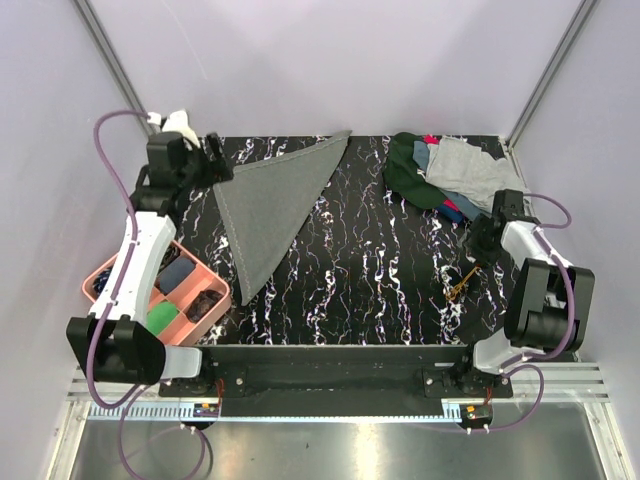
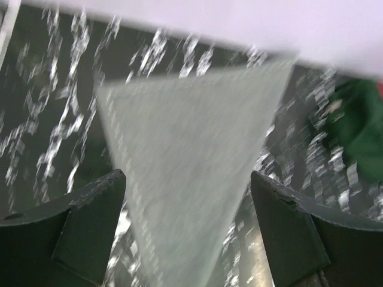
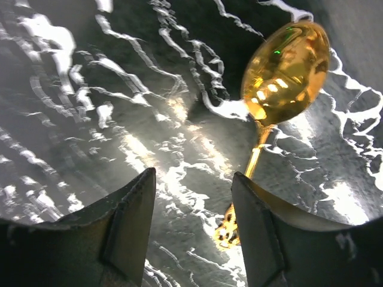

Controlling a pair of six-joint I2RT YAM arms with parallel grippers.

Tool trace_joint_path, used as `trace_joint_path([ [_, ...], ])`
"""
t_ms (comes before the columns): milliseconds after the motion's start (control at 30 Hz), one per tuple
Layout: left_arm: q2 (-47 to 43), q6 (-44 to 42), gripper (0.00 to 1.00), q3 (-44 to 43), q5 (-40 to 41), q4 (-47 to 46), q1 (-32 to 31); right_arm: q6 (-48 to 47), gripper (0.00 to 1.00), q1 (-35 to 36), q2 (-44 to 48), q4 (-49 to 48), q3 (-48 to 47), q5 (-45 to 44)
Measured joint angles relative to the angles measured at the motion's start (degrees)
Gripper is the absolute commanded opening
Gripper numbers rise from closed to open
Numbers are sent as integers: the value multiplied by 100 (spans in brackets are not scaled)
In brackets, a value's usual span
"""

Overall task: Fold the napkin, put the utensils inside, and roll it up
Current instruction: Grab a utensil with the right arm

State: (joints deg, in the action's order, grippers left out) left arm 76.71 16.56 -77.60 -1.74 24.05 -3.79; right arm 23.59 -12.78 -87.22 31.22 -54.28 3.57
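Observation:
The grey napkin (image 1: 270, 205) lies folded into a long triangle on the black marbled table, its point toward the near edge. My left gripper (image 1: 215, 160) hovers by its far left corner, open and empty. In the left wrist view the napkin (image 2: 191, 155) fills the space below and between the fingers of the left gripper (image 2: 187, 174). A gold spoon (image 3: 286, 72) lies on the table. Its handle runs under the right finger of my right gripper (image 3: 193, 173), which stands open just above it. In the top view the utensils (image 1: 464, 282) lie near the right gripper (image 1: 481, 246).
A heap of green, grey and blue cloths (image 1: 440, 175) lies at the far right, its green edge (image 2: 359, 131) showing in the left wrist view. A pink compartment tray (image 1: 106, 270) with small items sits at the near left, beside the left arm.

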Motion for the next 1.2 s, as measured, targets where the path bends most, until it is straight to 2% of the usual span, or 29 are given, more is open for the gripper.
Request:
trace_joint_path([
  [167,-44,-184,88,857,149,136,-7,-2,58,-2,-315,55,9,-426],
  [467,28,-212,88,918,101,293,-26,9,52,-2,-584,195,122,-1008],
  [767,31,-151,89,916,-133,334,-26,4,23,-4,-791,304,-33,-1117],
  [867,31,-151,89,916,-131,337,-26,-11,17,-4,-866,319,-105,-1080],
  [967,28,-153,90,916,-131,350,-26,-26,1,-4,-918,334,-160,-1003],
  [1200,28,-151,90,914,-131,352,-26,-35,0,-39,-903,236,-127,-605],
])
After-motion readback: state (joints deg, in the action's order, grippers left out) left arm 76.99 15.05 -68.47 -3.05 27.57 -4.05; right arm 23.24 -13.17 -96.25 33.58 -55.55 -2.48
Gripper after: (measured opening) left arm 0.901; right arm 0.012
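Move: The right hand, open and low over the table, has the middle of the golden spoon about 3 cm back, 2 cm to its right and 4 cm below; the spoon's bowl lies ahead and right of that middle, its handle end back and left. From this hand the blue cloth lies some 17 cm ahead and level sideways, the grey cloth 28 cm ahead and 3 cm right, the green cloth 27 cm ahead and 12 cm left. The left hand has the spoon some 55 cm to its right, 13 cm back and 29 cm below. The right hand sinks about 4.5 cm while easing some 3 cm back and 3 cm right, its fingers tipping nearer to vertical, then shuts its part-open fingers and pinches the spoon's handle just behind the bowl, edging about a centimetre left and slightly forward at the very end without rising. The left hand first sinks some 8 cm and draws back about 3 cm, tipping further down, then waits open above the table near the folded napkin. ##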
